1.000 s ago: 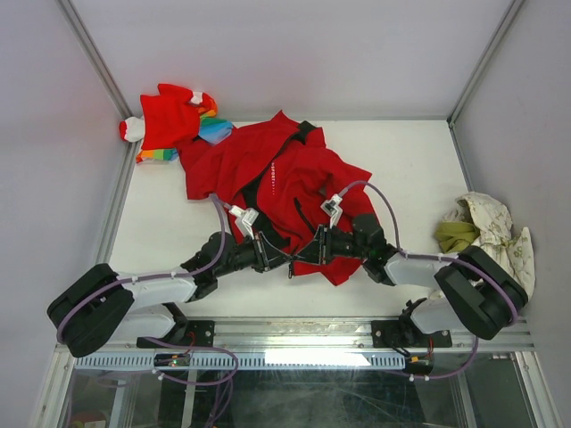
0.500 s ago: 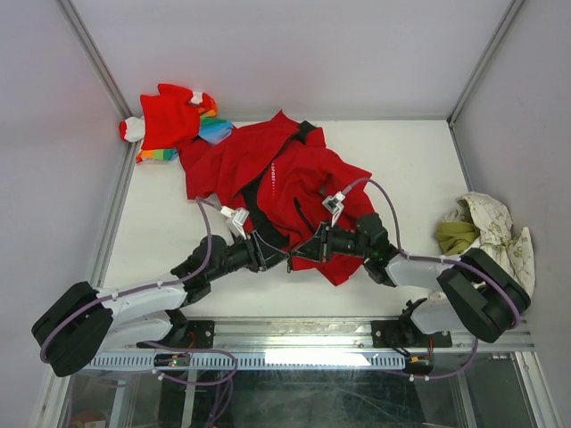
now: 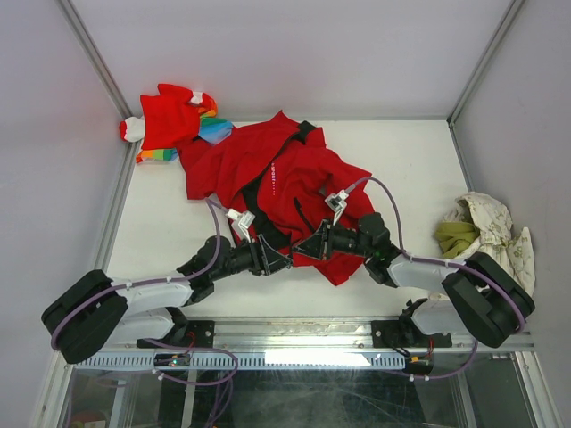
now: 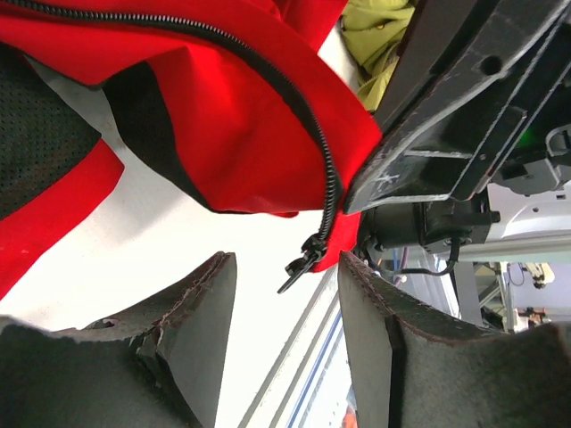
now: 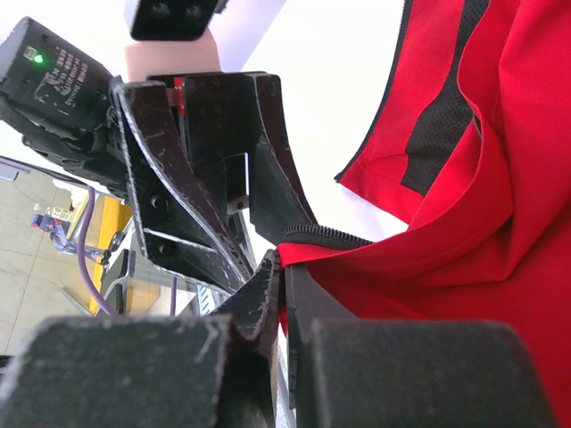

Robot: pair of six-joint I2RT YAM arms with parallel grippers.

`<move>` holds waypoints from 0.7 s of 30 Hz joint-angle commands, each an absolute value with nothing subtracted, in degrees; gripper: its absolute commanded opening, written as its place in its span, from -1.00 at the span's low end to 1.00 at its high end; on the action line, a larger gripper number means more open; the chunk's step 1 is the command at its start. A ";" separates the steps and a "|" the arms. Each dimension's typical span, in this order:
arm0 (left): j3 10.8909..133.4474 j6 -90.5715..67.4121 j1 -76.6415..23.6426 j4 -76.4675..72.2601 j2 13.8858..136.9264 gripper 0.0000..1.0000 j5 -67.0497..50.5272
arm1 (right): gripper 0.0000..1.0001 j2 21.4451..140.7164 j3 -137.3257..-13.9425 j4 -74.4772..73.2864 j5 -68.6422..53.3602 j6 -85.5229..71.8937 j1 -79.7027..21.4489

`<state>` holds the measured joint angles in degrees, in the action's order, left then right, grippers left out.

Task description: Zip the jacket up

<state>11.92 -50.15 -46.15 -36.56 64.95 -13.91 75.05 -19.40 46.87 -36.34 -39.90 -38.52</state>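
Note:
The red jacket [image 3: 294,174] lies spread and unzipped in the middle of the table, its black lining showing. Both grippers meet at its near hem. My right gripper [image 3: 305,247] is shut on the red hem corner beside the zipper's end, as the right wrist view shows [image 5: 284,267]. My left gripper [image 3: 282,258] faces it, open, with nothing between its fingers [image 4: 192,325]. In the left wrist view the dark zipper slider and its pull tab [image 4: 303,259] hang from the jacket's corner [image 4: 223,125] just beyond my open left gripper [image 4: 285,267].
A smaller red garment with rainbow stripes [image 3: 174,120] lies at the far left corner, touching the jacket's sleeve. A cream and olive cloth [image 3: 482,232] is bunched at the right wall. Grey walls close in three sides; a metal rail [image 3: 294,334] runs along the front.
My left gripper has opened and let go of the hem. My right gripper has closed on the hem corner. The left arm's elbow swung out left and came partly back.

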 commanded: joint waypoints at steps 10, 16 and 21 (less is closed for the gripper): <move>10.52 -54.70 -46.60 -50.45 69.86 -0.31 -19.06 | -1.00 72.86 -21.36 51.77 -33.82 -38.37 -38.77; 9.61 -55.49 -46.63 -50.03 69.70 -0.39 -18.64 | -1.00 73.03 -21.32 52.30 -32.84 -38.31 -38.76; 9.60 -56.20 -46.59 -50.03 70.49 -0.45 -18.94 | -1.00 73.34 -21.63 52.73 -32.65 -38.40 -38.77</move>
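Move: The zip slider with its pull tab hangs just off my left fingertips, about 2 cm to the right of my left hand and level with it fore and aft and in height. The hem corner pinched in my right fingers is some 5 cm right of my left hand, 1 cm ahead and 2 cm higher. The open left front panel lies about 6 cm ahead, 7 cm left and 9 cm below. From my right hand the slider is about 3 cm left, 1 cm back and 2 cm lower. I ease my left hand about 1 cm back and 1 cm right, dipping a centimetre and coming back up, to line the gap between its fingers up with the pull tab, while rolling the wrist some 5 degrees and narrowing the fingers from half open to under a third, not yet shut. My right hand keeps the hem corner pinched, drifting barely forward. ##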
